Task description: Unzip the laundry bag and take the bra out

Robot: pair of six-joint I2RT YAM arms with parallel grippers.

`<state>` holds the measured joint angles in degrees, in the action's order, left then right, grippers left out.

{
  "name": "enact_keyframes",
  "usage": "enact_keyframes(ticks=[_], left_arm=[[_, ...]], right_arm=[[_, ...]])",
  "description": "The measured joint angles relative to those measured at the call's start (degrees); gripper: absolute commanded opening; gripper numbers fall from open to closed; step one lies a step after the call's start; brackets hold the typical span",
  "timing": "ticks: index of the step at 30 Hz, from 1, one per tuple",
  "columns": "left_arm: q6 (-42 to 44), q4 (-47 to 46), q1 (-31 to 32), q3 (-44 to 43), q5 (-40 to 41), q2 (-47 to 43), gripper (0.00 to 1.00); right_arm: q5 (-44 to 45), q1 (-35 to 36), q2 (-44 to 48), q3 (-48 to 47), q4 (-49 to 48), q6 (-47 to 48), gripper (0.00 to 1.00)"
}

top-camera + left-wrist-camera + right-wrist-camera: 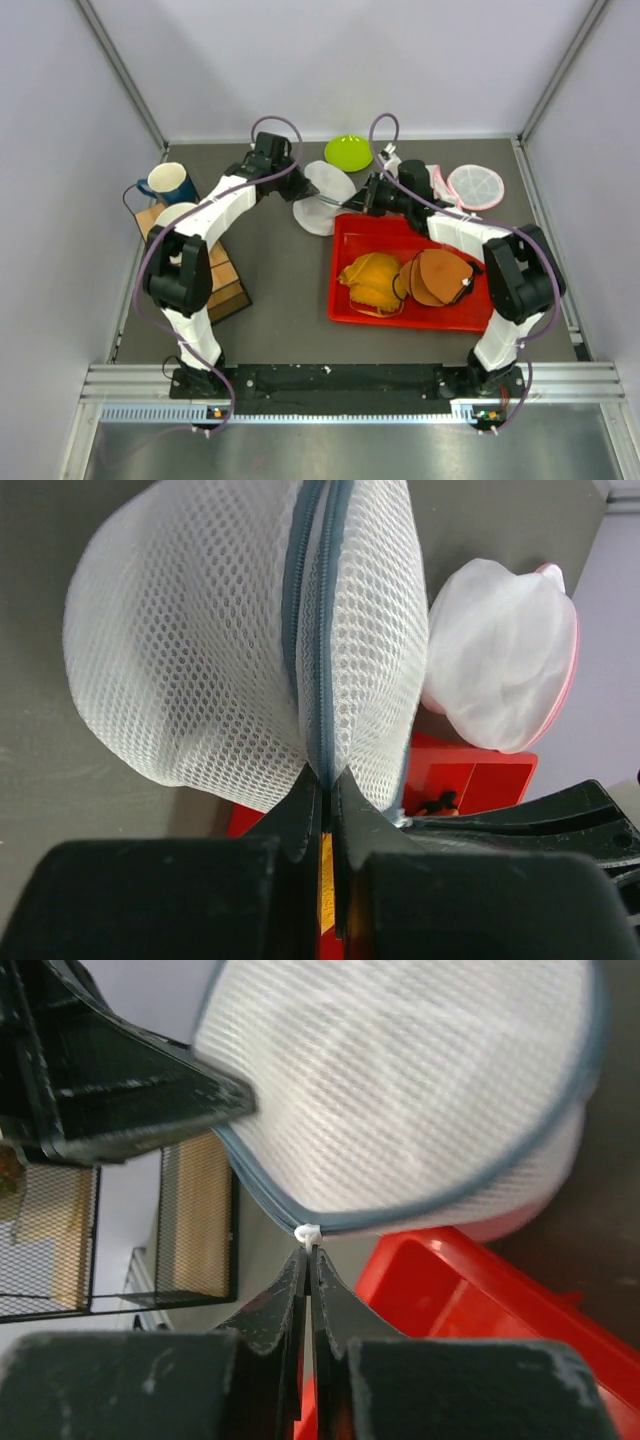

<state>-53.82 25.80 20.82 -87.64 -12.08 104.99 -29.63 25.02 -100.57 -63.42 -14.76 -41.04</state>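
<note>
The white mesh laundry bag hangs between my two grippers at the far edge of the red tray. In the left wrist view my left gripper is shut on the bag's edge, right where the grey-blue zipper ends. In the right wrist view my right gripper is shut on the small white zipper pull on the bag's blue-trimmed rim. From above, the left gripper is at the bag's left and the right gripper at its right. The bra is hidden inside the mesh.
Orange and brown padded garments lie in the red tray. A second, pink-rimmed mesh bag sits at the far right. A green plate is behind, a blue mug and a wooden box stand on the left.
</note>
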Motion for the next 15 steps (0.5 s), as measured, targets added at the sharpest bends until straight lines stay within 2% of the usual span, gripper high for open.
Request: enact_keyframes(ticks=[6,10,11,12,13,15], left_arm=[[4.0,2.1,-4.3,-4.0,-5.2,0.9,0.00],[7.5,4.4,-4.5,-10.6,-6.7,4.2,0.00],[8.3,5.4,-4.5,-12.8,-6.9,5.4,0.05],[9.2,6.5,-4.6,-15.5,-7.1,7.1,0.19],[10.1,7.4,-4.7,-18.3,-7.3,9.0,0.50],[11.7,9.1,-4.8,-23.1,-7.3,12.1,0.65]], right_arm=[[-0.3,-5.5,3.9,3.0,2.3,4.4,0.00],[0.3,-4.5,5.3,3.0,3.4,6.7,0.00],[0.6,-3.7,5.4,2.8,3.7,7.0,0.00],[0.8,-3.1,5.4,2.4,3.9,7.2,0.00],[1.1,-2.7,5.4,2.1,4.1,7.3,0.00],[1.2,-1.7,5.4,1.3,4.0,7.0,0.00]])
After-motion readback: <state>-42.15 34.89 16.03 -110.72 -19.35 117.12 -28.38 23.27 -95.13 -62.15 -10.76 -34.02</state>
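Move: The laundry bag hangs between the hands, its middle about 2 cm ahead of the left hand, 2 cm to its right and 6 cm below. The left fingers are shut on its zip. From the right hand, shut on the zip's near end, the middle lies about 3 cm ahead, 5 cm left and 5 cm down. The green plate is some 14 cm ahead of the left hand and 8 cm right, the red bin's middle about 16 cm back and 27 cm right, both roughly 15 cm lower. Drawing forward along the zip and away from the right hand, the left hand travels about 6 cm and rises some 3 cm after a small swing to its left, then parts its fingers partway and lets go of the zip. The right hand keeps its pinch on the zip's near end, tugging about 5 cm to the right before easing halfway back and rising slightly. ##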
